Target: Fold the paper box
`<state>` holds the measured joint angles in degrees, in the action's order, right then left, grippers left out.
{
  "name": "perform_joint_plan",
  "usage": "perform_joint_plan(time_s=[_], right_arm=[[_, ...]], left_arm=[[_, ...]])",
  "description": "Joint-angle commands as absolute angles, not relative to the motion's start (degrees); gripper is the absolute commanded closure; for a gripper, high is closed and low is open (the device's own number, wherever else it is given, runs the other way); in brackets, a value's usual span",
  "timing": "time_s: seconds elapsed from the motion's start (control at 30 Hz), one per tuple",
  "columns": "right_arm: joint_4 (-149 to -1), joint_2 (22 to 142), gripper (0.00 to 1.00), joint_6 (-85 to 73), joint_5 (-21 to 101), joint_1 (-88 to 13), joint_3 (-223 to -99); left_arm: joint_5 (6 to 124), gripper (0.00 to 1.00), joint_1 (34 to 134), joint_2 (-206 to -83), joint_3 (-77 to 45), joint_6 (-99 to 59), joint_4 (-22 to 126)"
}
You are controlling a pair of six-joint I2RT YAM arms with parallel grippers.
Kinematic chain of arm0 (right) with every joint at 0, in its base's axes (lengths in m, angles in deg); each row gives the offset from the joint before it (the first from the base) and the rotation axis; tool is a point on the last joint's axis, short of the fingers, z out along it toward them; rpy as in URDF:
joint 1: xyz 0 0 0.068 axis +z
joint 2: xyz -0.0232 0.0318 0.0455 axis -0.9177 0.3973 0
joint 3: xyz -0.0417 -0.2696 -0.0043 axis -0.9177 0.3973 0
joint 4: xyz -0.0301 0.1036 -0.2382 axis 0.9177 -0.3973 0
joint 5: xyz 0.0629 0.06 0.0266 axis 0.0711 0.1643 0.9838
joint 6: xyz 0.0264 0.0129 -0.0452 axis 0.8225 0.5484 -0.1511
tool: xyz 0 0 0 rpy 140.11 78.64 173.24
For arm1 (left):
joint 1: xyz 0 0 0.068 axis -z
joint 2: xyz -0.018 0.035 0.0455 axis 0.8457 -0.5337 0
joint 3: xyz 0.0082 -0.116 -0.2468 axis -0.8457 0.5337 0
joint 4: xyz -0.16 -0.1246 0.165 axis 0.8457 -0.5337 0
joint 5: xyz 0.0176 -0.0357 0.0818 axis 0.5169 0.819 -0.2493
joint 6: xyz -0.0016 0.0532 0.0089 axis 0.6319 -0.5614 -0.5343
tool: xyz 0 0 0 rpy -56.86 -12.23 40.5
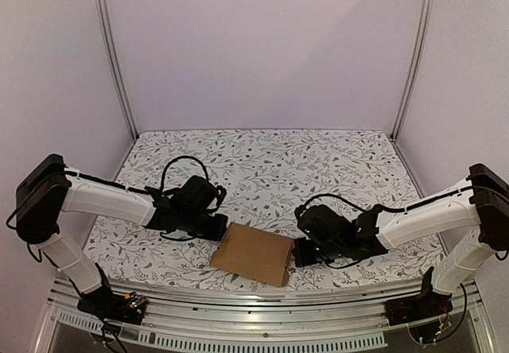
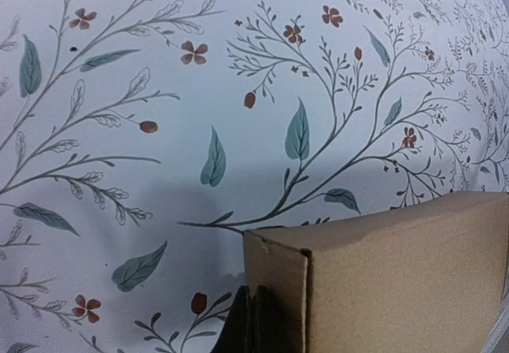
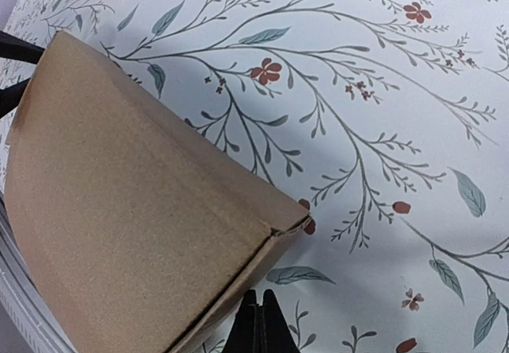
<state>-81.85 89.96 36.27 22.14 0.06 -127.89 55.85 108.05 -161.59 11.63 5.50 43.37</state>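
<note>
The paper box (image 1: 253, 253) is a plain brown closed carton lying flat near the table's front edge, between my two arms. My left gripper (image 1: 216, 227) is shut with nothing in it, its black tips (image 2: 253, 321) pressed against the box's left end wall (image 2: 277, 289). My right gripper (image 1: 302, 251) is also shut and empty. Its tips (image 3: 260, 321) sit right beside the box's right side wall (image 3: 231, 289), close to the corner. The box top (image 3: 119, 210) fills the left of the right wrist view.
The table carries a white cloth (image 1: 262, 162) printed with leaves and small red flowers. An aluminium rail (image 1: 238, 301) runs along the front edge just below the box. Pale walls and metal posts (image 1: 115, 59) enclose the back and sides.
</note>
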Motion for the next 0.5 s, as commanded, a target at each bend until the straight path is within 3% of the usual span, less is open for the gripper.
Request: perform_joint_plan(time_s=[0.0, 0.47], right_arm=[[-77.74, 93.53, 1.00, 33.21, 23.49, -3.37, -132.73], [-81.72, 101.16, 0.99, 21.91, 29.59, -11.52, -137.62]], left_arm=[[57.44, 1.00, 106.78, -162.28, 12.33, 6.04, 44.64], [52.87, 1.00, 104.06, -158.63, 17.01, 9.32, 42.48]])
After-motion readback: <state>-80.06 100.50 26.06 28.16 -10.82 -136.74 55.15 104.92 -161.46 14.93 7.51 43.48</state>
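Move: The paper box lies closed between the two shut grippers. Its middle is about 11 cm to the right hand's left and 2 cm ahead, with its far right corner some 7 cm straight ahead of that hand. From the left hand the box's middle is roughly 9 cm to the right and 6 cm back, and the far left corner 2 cm to the right and 2 cm ahead. All lie about 1 cm below the hands. Closed right fingers push 7 cm forward along the box's right side; left hand eases 3 cm left, sinking. ##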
